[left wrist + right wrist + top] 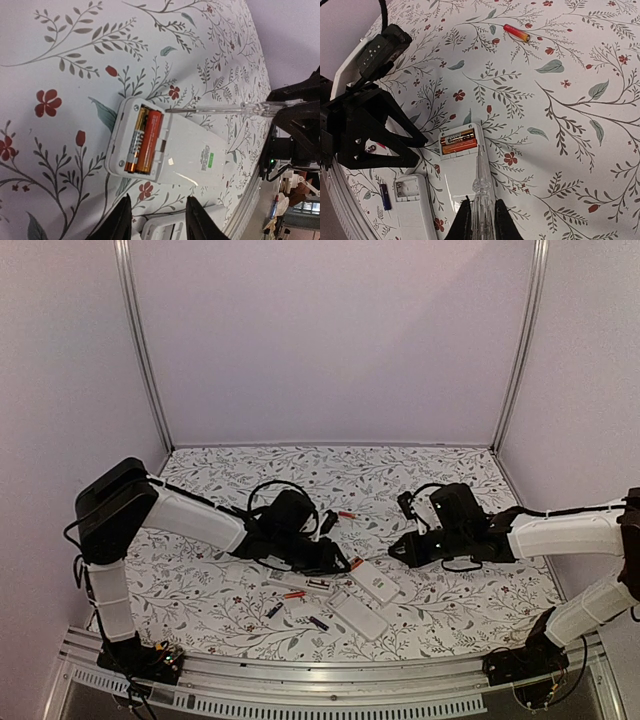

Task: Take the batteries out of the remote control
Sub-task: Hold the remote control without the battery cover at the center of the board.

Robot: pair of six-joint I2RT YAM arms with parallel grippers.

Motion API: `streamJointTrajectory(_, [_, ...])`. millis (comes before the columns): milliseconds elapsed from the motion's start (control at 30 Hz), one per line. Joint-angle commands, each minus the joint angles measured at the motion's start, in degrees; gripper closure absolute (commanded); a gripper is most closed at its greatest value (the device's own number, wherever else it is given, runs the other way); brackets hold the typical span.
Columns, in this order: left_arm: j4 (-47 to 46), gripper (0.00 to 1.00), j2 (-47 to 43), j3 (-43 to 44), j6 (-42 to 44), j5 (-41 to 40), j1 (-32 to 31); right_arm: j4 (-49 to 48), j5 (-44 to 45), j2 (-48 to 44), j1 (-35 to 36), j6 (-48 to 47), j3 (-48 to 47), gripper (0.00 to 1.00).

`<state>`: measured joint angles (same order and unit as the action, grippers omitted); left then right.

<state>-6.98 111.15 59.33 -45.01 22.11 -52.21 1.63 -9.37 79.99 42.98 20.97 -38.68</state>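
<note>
A white remote control (185,157) lies back-up with its battery bay uncovered, and two brownish-gold and orange batteries (142,142) sit side by side in it. My right gripper (481,220) is shut on a long clear stick tool (482,175). The tool's metal tip rests at the bay's edge, right beside the batteries (459,141). My left gripper (159,222) hovers just off the remote's battery end; its fingers (122,220) stand apart with nothing clamped between them. From above, the two grippers (340,562) (398,550) flank the remote (378,583).
A second white remote (412,205) with an empty bay lies close by, under my left gripper. Loose batteries lie around: a red one (516,33) farther back, a dark blue one (385,196), and others (293,594) near the front. The metal table rail (330,675) runs along the near edge.
</note>
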Motion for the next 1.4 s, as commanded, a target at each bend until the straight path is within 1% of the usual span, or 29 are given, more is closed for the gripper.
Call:
streamJointTrajectory(0, [0.79,0.64,1.99,1.92,0.9,-0.79,0.09,-1.19,-0.56,1.36,-0.09,-1.16,-1.64,1.0])
streamJointTrajectory(167, [1.87,0.74,3.08,2.4,0.71,-2.13,0.13,-3.0,-0.12,2.22,-0.09,-1.24,-1.92,1.0])
streamJointTrajectory(333, [3.16,0.77,3.55,2.97,1.11,-3.49,0.16,-3.84,0.09,2.51,-0.09,-1.21,-1.93,1.0])
streamJointTrajectory(1067, [3.52,0.84,4.68,3.51,1.56,-3.74,0.33,-4.16,-0.57,5.77,-0.09,-2.1,-2.72,1.0])
streamJointTrajectory(1100, [3.55,0.85,4.74,3.56,1.59,-3.7,0.35,-4.11,-0.64,5.91,-0.09,-2.08,-2.72,1.0])
streamJointTrajectory(1367, [3.64,0.86,4.98,3.6,1.63,-3.74,0.44,-2.66,-0.59,4.87,-0.08,-1.73,-2.41,1.0])
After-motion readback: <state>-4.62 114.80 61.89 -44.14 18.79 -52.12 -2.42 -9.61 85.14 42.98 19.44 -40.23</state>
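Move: The remote control with the batteries lies just past my open left fingers, its middle about 6 cm right, 1 cm back and 2 cm below; its battery compartment is nearer, some 3 cm ahead and 3 cm right. The empty remote lies about 9 cm back and 2 cm right of my left hand; another remote is roughly 10 cm left and 1 cm back. From my right hand, holding the screwdriver, the compartment is some 8 cm left, 2 cm ahead and 8 cm below. I lower my left hand about 2 cm and ease it 1 cm forward beside the battery end of the remote control, closing the fingers from partly open to nearly shut until their tips meet its near side edge. My right hand keeps the screwdriver gripped and moves about 1 cm forward and 1 cm left, then sinks almost 1 cm, taking the blade to the far corner of the battery end. ##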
